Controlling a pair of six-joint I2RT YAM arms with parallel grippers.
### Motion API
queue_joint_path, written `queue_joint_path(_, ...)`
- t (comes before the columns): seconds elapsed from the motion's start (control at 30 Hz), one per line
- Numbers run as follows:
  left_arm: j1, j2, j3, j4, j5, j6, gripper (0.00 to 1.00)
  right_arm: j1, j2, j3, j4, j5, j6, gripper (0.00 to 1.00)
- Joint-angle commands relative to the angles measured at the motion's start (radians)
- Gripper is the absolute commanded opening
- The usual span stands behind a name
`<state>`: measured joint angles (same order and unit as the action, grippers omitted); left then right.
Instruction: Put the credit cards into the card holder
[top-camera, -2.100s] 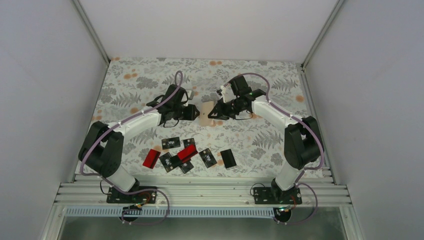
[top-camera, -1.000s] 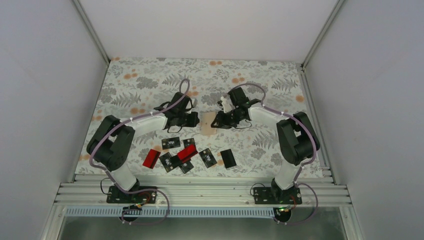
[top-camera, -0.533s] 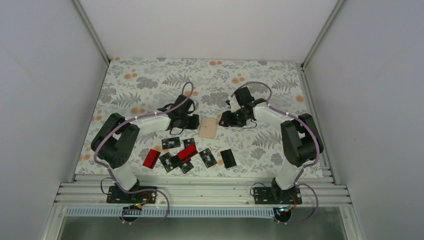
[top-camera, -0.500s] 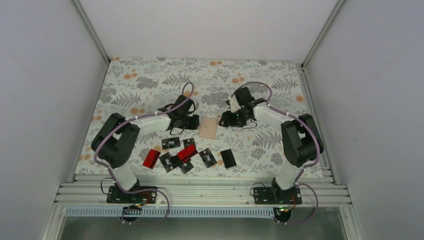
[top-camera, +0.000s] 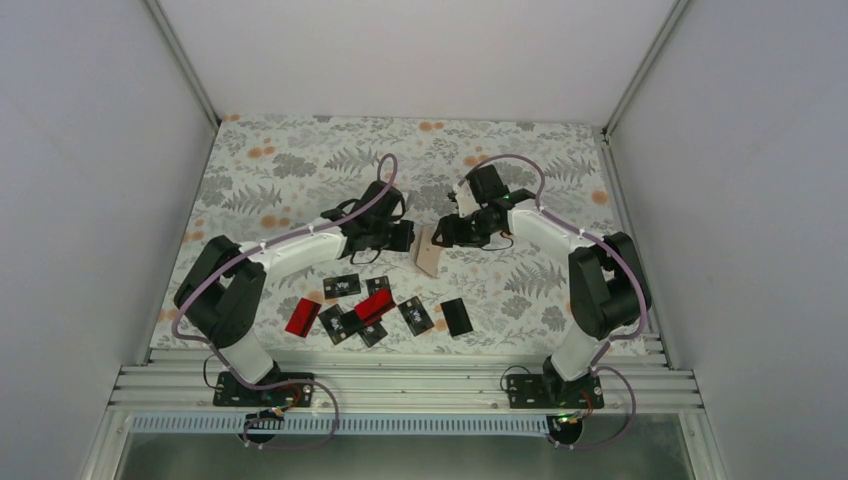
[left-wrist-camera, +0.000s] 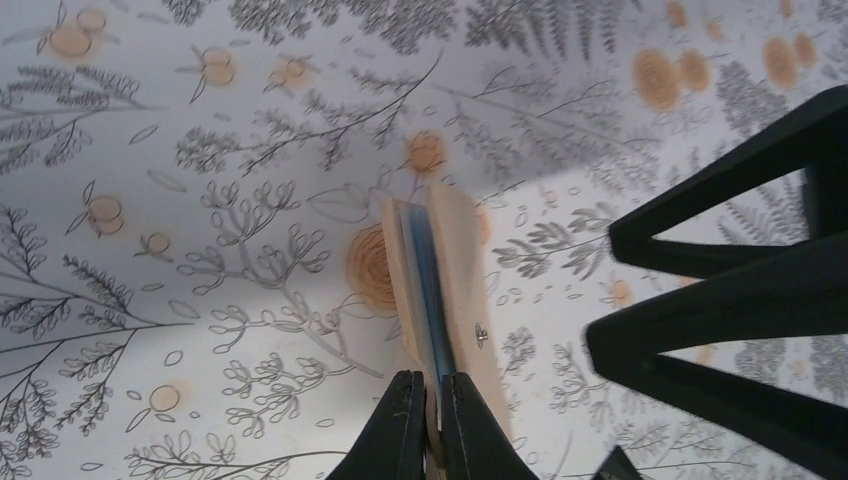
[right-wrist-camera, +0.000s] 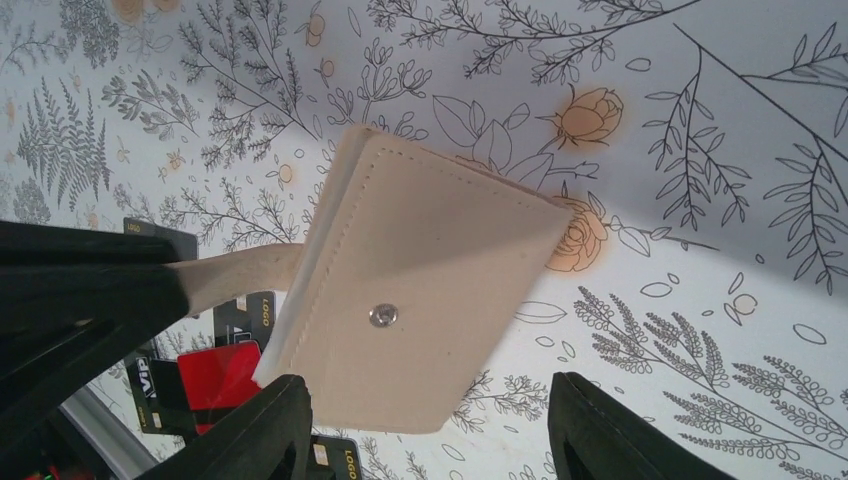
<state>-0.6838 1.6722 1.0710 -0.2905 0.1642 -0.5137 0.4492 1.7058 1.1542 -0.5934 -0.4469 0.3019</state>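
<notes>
The tan card holder (top-camera: 427, 251) stands tipped up on its edge at mid-table. My left gripper (top-camera: 408, 237) is shut on its tan closing strap. In the left wrist view the card holder (left-wrist-camera: 445, 262) shows edge-on, its blue lining between tan covers, and my left gripper (left-wrist-camera: 432, 420) pinches its near end. My right gripper (top-camera: 441, 233) is open just right of it. In the right wrist view the snap-buttoned cover (right-wrist-camera: 425, 280) fills the gap of my right gripper (right-wrist-camera: 425, 390), untouched by either finger. The credit cards (top-camera: 372, 308), black and red, lie scattered nearer the arm bases.
A floral mat (top-camera: 300, 170) covers the table between white walls. A plain black card (top-camera: 456, 316) lies at the right end of the scatter and a red card (top-camera: 302, 316) at the left end. The metal rail (top-camera: 420, 385) with both arm bases runs along the near edge.
My right gripper has opened and let go of the card holder. The holder lay flat half a second ago; my left gripper has since moved right and tipped it up on edge.
</notes>
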Motion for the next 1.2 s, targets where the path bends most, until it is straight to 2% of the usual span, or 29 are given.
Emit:
queue_joint_path(0.0,-0.022,-0.034,0.048,-0.036,-0.028,-0.037,0.02,0.008,-0.015,0.018,-0.020,-0.024,0.027,0.61)
queue_joint_path(0.43,-0.077,-0.020,0.099,-0.056,-0.037,-0.054,0.02,0.008,0.002,-0.026,0.012,-0.068,0.068,0.60)
queue_joint_path(0.6,-0.081,-0.017,0.111,-0.069,-0.054,-0.051,0.02,0.008,0.007,-0.037,0.002,-0.036,0.064,0.47)
queue_joint_path(0.73,-0.081,-0.022,0.109,-0.091,-0.093,-0.048,0.02,0.008,0.000,-0.050,-0.002,0.010,0.065,0.25)
queue_joint_path(0.83,-0.082,-0.027,0.102,-0.098,-0.122,-0.045,0.02,0.007,0.003,-0.059,0.003,0.037,0.064,0.14)
queue_joint_path(1.17,-0.059,-0.011,0.035,-0.055,-0.145,-0.043,0.02,0.006,0.040,-0.069,0.037,0.017,0.062,0.04)
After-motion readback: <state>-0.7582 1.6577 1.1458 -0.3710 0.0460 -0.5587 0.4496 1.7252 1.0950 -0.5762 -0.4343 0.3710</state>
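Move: The card holder hangs by its strap from the left fingers, its middle roughly 4 cm to that hand's right, 2 cm nearer the base and 2 cm below. From the open right hand, its middle lies about 3 cm to the left, 2 cm back and 2 cm below, with the cover's corner close by. On the table some 9 cm below the right hand, one black card lies 16 cm back and 6 cm left; the dark card lies 17 cm back and 3 cm right. Rising and shifting right by about 3 cm each, the left hand carries the card holder towards the open right hand, its fingers still shut on the strap, then eases back left a little over 1 cm. The right hand draws back about 1 cm, then closes nearly fully as it sinks some 2.5 cm and slips slightly right, pinching the free edge of the cover. ##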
